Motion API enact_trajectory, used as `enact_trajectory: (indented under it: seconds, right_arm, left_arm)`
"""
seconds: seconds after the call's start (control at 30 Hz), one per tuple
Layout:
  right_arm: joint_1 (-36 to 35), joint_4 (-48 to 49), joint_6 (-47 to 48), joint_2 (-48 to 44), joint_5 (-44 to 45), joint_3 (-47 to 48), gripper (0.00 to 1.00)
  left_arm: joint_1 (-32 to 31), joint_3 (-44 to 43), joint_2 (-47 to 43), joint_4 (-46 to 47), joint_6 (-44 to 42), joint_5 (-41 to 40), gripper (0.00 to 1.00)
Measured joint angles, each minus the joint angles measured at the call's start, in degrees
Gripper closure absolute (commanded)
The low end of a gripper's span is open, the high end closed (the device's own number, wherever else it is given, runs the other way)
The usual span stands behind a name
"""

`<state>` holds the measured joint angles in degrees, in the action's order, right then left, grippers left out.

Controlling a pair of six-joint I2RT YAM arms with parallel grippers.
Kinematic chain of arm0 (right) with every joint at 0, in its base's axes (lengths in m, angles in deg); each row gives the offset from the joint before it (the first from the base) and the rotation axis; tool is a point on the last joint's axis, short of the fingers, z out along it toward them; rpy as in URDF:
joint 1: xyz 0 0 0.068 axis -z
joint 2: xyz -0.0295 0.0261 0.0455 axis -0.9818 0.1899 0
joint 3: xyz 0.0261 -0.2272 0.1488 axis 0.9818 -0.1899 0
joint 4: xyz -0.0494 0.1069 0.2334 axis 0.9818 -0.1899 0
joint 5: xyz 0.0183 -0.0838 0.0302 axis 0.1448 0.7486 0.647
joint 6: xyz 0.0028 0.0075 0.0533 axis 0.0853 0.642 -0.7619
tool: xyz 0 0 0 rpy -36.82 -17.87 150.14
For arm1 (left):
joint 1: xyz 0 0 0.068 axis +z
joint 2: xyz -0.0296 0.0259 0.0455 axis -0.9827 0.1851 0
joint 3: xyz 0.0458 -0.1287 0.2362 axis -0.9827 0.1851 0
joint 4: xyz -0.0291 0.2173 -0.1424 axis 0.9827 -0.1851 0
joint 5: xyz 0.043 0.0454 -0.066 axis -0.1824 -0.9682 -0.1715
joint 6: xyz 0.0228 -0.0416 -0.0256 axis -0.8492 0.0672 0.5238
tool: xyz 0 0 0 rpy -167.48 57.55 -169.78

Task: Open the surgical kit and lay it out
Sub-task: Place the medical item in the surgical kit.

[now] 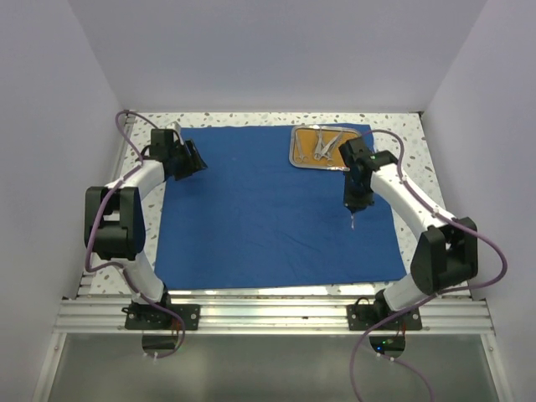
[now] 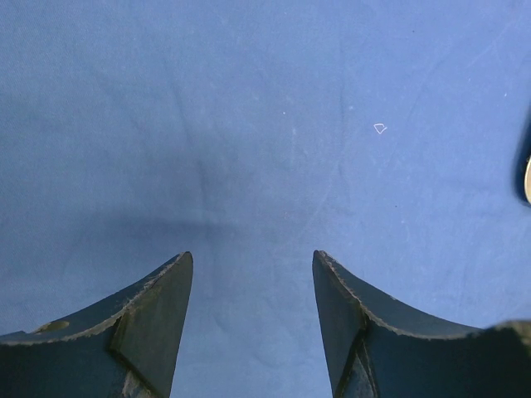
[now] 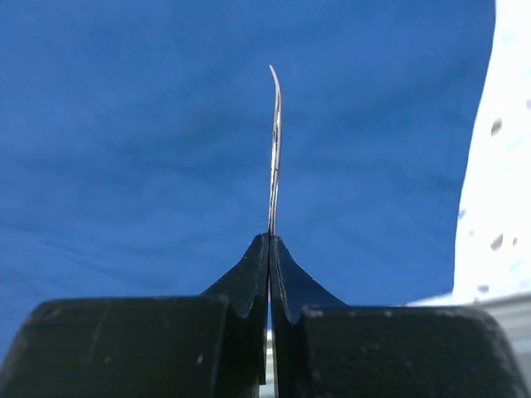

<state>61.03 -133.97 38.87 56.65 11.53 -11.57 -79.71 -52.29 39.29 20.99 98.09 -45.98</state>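
Note:
The royal-blue cloth point(image 1: 268, 209) of the surgical kit lies spread flat over the table. At its far right corner stands the steel tray point(image 1: 303, 136) with its orange-brown inside, and several silver instruments point(image 1: 322, 146) lie in it. My right gripper point(image 1: 353, 209) hangs over the cloth's right side, just in front of the tray. It is shut on a thin curved silver instrument point(image 3: 275, 141) that sticks out past the fingertips point(image 3: 257, 257). My left gripper point(image 1: 198, 159) is open and empty at the cloth's far left, its fingers point(image 2: 166, 290) just above bare cloth point(image 2: 265, 124).
White speckled tabletop point(image 3: 498, 166) shows as a narrow border around the cloth. White walls close in the left, right and back. An aluminium rail point(image 1: 268, 314) carries both arm bases along the near edge.

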Motion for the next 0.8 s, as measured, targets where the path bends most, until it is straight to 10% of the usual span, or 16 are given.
enact_trajectory:
  seconds: [0.57, 0.67, 0.8]
  right_arm:
    - [-1.6, -1.2, -3.7, 1.2, -0.2, -17.6, 1.00]
    - [-2.8, -0.8, -4.2, 3.2, -1.0, -17.6, 0.51]
    - [-3.7, -1.6, -4.4, 3.8, -1.4, -16.1, 0.27]
  left_arm:
    - [-2.7, -2.2, 0.8, -0.2, 1.0, 0.9, 0.36]
    - [-2.8, -2.8, 0.8, -0.2, 0.9, 0.9, 0.36]
    - [-2.8, -2.9, 0.8, -0.3, 0.9, 0.9, 0.36]
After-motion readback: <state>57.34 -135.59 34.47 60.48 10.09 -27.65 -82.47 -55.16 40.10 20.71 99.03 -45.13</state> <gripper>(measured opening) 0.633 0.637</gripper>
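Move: The right hand, shut on the medical item (a slim metal clamp), has its laying spot on the bare blue cloth about 9 cm straight back and some 11 cm below. The instrument tray lies about 25 cm ahead of the right hand and 3 cm to its left; the cloth's right edge is level with that hand, some 14 cm to its right. From the left hand, the laying spot is about 24 cm back and 49 cm to the right. The right hand carries the medical item back towards itself and down at once, away from the tray, bowing about 3 cm to the right on the way; the backward travel ends at some 9 cm, the hand sinks on to about 9 cm lower while the wrist tips some 20 degrees until the fingers point straight down, and then the fingers open wide and let go of the item just above the cloth. Meanwhile the left hand, open and empty, drifts about 2.5 cm to the right, with a slight rise and reach forward. ##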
